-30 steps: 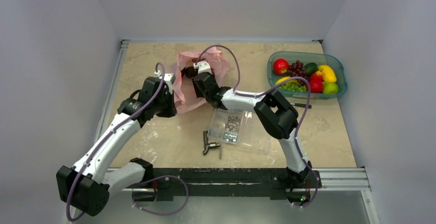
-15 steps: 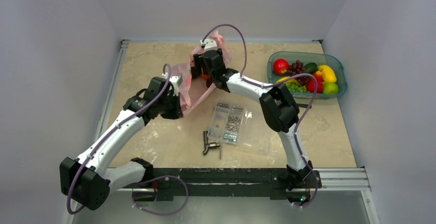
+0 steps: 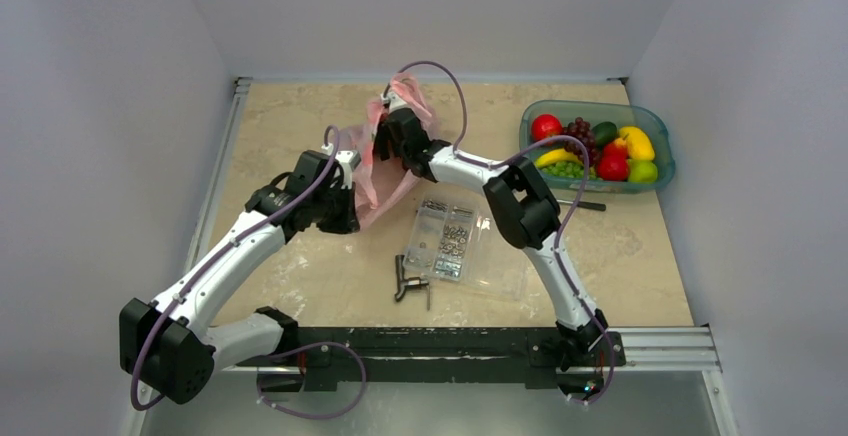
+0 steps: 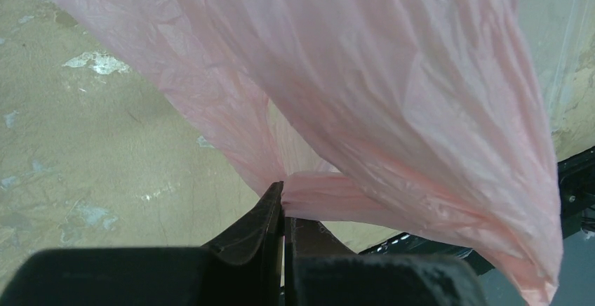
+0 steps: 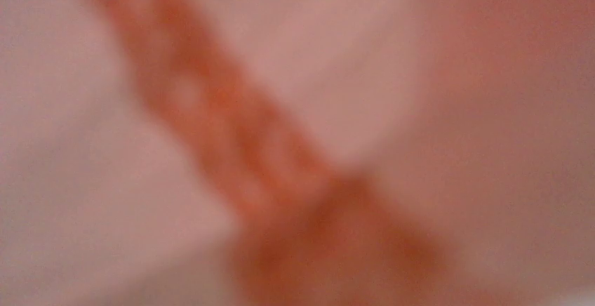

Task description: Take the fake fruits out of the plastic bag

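Observation:
The pink plastic bag hangs bunched between my two arms at the back middle of the table. My left gripper is shut on a gathered fold of the plastic bag and holds it up off the table. My right gripper is pushed into the bag from the right, with its fingers hidden by the film. The right wrist view shows only pink blur with an orange smear; I cannot tell what it is. A red apple and dark grapes lie in the teal bin.
The teal bin at the back right also holds a banana, green grapes and other fruit. A clear compartmented screw box lies in the middle, with a dark metal tool in front of it. A thin dark rod lies by the bin.
My right gripper moved toward the back and deeper into the bag. My left gripper, still pinching the film, shifted slightly right. An orange bit seen by the right gripper is now hidden from the top view.

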Motion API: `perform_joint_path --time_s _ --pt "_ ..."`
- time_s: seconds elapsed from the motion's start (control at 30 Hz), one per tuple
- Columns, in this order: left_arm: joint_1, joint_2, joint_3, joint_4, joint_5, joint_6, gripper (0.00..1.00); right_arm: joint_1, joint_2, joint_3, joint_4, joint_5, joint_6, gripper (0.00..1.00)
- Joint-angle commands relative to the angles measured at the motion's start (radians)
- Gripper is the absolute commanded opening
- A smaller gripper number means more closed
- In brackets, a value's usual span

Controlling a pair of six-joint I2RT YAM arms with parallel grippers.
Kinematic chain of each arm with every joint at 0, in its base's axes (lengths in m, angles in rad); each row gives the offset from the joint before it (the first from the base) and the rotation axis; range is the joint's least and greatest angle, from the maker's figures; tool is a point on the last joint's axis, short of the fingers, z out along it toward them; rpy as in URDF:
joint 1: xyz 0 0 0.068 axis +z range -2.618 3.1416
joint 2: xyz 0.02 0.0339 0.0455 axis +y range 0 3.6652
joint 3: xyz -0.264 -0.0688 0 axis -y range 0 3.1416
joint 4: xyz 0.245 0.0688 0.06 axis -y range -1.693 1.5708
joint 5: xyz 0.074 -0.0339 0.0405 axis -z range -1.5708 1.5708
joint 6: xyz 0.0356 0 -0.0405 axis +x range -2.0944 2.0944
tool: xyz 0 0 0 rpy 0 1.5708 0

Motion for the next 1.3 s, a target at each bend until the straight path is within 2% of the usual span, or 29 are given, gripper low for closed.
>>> perform_joint_path --time_s 0.0,0.3,0.53,0.7,0.87,1.0,1.1,1.27 --pt "-0.006 -0.004 0.017 0.011 0.007 -0.005 0.00 -0.013 0.016 0.069 0.001 0.008 -0.030 0.94" --pt "-0.006 -0.002 0.017 0.012 -0.008 -0.003 0.00 -0.021 0.089 0.143 -0.028 -0.004 -0.072 0.89" --pt "-0.006 0.000 0.021 0.006 -0.025 0.002 0.00 -0.024 0.157 0.266 -0.153 -0.003 -0.074 0.85" --pt "-0.006 0.006 0.023 0.005 -0.030 0.004 0.00 -0.023 0.175 0.300 -0.193 -0.010 -0.079 0.71" --pt "-0.006 0.007 0.026 0.001 -0.040 0.009 0.00 -0.024 0.194 0.325 -0.228 0.006 -0.090 0.68" --pt "-0.005 0.008 0.026 0.000 -0.043 0.010 0.00 -0.024 0.194 0.330 -0.237 -0.019 -0.092 0.48" --pt "-0.006 0.008 0.026 -0.001 -0.047 0.012 0.00 -0.023 0.154 0.302 -0.226 -0.093 -0.054 0.31" --pt "-0.005 0.011 0.027 -0.002 -0.051 0.012 0.00 -0.024 0.018 0.160 -0.098 -0.199 0.007 0.22"
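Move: The fruit still in the bag is hidden from view, but it seems to lie just off the right hand's open fingers, about 2 cm ahead and 3 cm below. The parts box stands roughly 28 cm back from that hand, 9 cm to its right and 6 cm lower. From the left hand, which holds the bag's near edge, the fruit lies some 31 cm ahead, 9 cm to the right and about 10 cm lower. Already inside the bag, the right hand eases down about 3 cm and forward just over 2 cm towards its far end, rolling slightly so its left side sinks, while the fingers close from almost wide open to a bit over half, apparently onto a fruit. It then shifts about 1 cm left and slightly back, turning a little counter-clockwise, as the left hand stays nearly still and keeps pinching the bag's near edge. ##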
